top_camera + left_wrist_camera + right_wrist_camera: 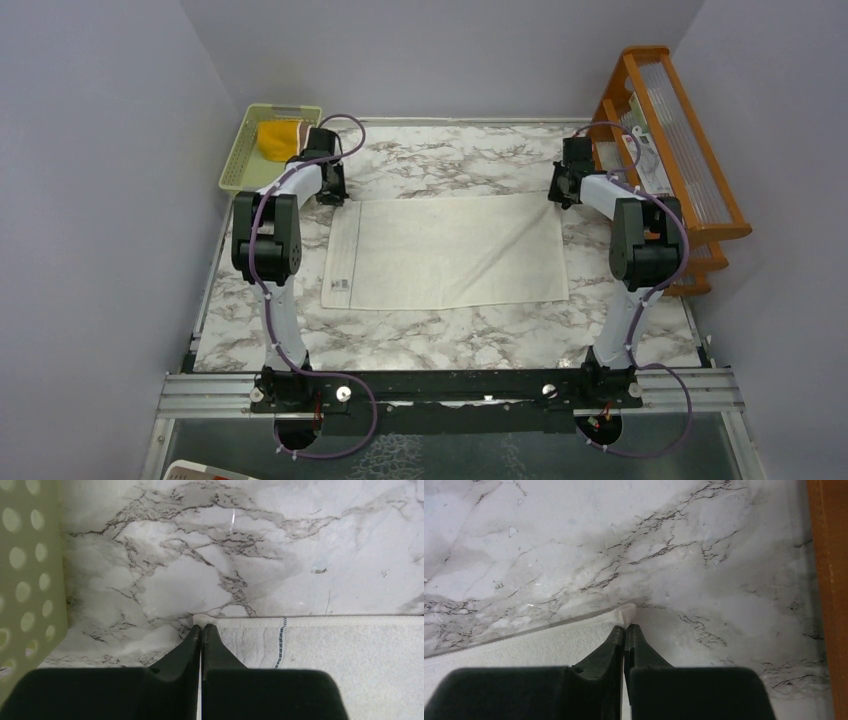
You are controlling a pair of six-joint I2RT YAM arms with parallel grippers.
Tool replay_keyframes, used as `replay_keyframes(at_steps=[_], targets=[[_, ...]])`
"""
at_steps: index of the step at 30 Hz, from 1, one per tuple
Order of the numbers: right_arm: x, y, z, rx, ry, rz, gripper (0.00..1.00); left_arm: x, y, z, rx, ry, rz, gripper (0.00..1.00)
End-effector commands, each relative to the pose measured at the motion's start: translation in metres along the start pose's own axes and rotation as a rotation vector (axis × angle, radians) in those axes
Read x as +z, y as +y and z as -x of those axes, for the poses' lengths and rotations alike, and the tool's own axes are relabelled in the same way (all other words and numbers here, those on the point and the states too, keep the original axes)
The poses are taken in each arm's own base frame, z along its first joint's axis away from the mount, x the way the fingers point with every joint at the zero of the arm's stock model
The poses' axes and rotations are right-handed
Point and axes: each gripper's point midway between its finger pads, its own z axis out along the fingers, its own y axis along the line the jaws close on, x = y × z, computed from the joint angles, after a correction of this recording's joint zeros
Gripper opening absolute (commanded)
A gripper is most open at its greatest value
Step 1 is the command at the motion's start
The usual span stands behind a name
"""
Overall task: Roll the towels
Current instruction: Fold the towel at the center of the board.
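Note:
The cream-white towel [450,252] lies spread flat in the middle of the marble table. My left gripper [201,627] is shut on its far left corner, and a small tip of cloth sticks out past the closed fingertips. My right gripper [626,626] is shut on the far right corner of the same towel [529,647] in the same way. In the top view the left gripper [331,192] and the right gripper [562,193] both sit low at the towel's far edge. The brown and mustard-yellow towel [280,139] lies bunched in the basket.
A light-green plastic basket [240,160] stands at the far left corner, close beside my left arm; its perforated wall [27,590] fills the left of the left wrist view. A wooden rack [680,160] stands along the right edge, next to my right arm.

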Motion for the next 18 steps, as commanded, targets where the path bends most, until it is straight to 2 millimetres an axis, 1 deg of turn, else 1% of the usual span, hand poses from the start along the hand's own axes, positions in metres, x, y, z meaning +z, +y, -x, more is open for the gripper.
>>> replay_keyframes(at_steps=[1,4,5,7,10,11,13,15,17,18], targets=[[-0.019,-0.004,0.044,0.05,-0.11,0.028,0.01,0.0,-0.009,0.022,-0.013,-0.023,-0.037,0.0],[-0.023,-0.002,0.057,0.049,-0.149,0.042,0.01,-0.008,-0.022,0.06,-0.019,-0.102,-0.093,0.0],[-0.024,-0.001,0.062,0.045,-0.162,0.048,0.01,-0.012,-0.027,0.077,-0.016,-0.144,-0.116,0.0],[-0.021,0.002,0.069,0.035,-0.182,0.062,0.01,-0.013,-0.034,0.1,-0.012,-0.197,-0.145,0.0],[-0.012,0.001,0.08,0.022,-0.194,0.059,0.01,-0.011,-0.035,0.13,-0.02,-0.262,-0.16,0.0],[-0.012,0.001,0.087,0.025,-0.207,0.064,0.01,-0.009,-0.033,0.139,-0.025,-0.279,-0.163,0.0],[-0.012,-0.002,0.096,0.032,-0.225,0.072,0.01,-0.007,-0.031,0.151,-0.032,-0.303,-0.178,0.0],[-0.015,-0.008,0.104,0.035,-0.249,0.07,0.01,-0.009,-0.028,0.159,-0.028,-0.327,-0.189,0.0],[-0.022,-0.015,0.11,0.035,-0.269,0.055,0.01,-0.011,-0.022,0.16,-0.021,-0.342,-0.176,0.0],[-0.027,-0.019,0.111,0.037,-0.281,0.045,0.01,-0.012,-0.02,0.156,-0.02,-0.343,-0.173,0.0]])
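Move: The left fingers already hold the pale towel's far left corner, just above the board; its middle lies about 13 cm back and 26 cm to the right. The board's far edge is roughly 20 cm straight ahead, and the basket stands some 14 cm ahead and 20 cm left. The right fingers hold the far right corner, the towel's middle about 13 cm back and 28 cm left. The rack's lower rail is about 15 cm right and 2 cm back. Keep both grippers shut on the far corners and draw the towel forward and up towards the board's far edge. Take the left gripper about 12 cm forward and 9 cm up beside the basket, tipping its fingers some 20 degrees outward; bring the right along later and more slowly, about 6 cm up and 5 forward, tipping half as much. ##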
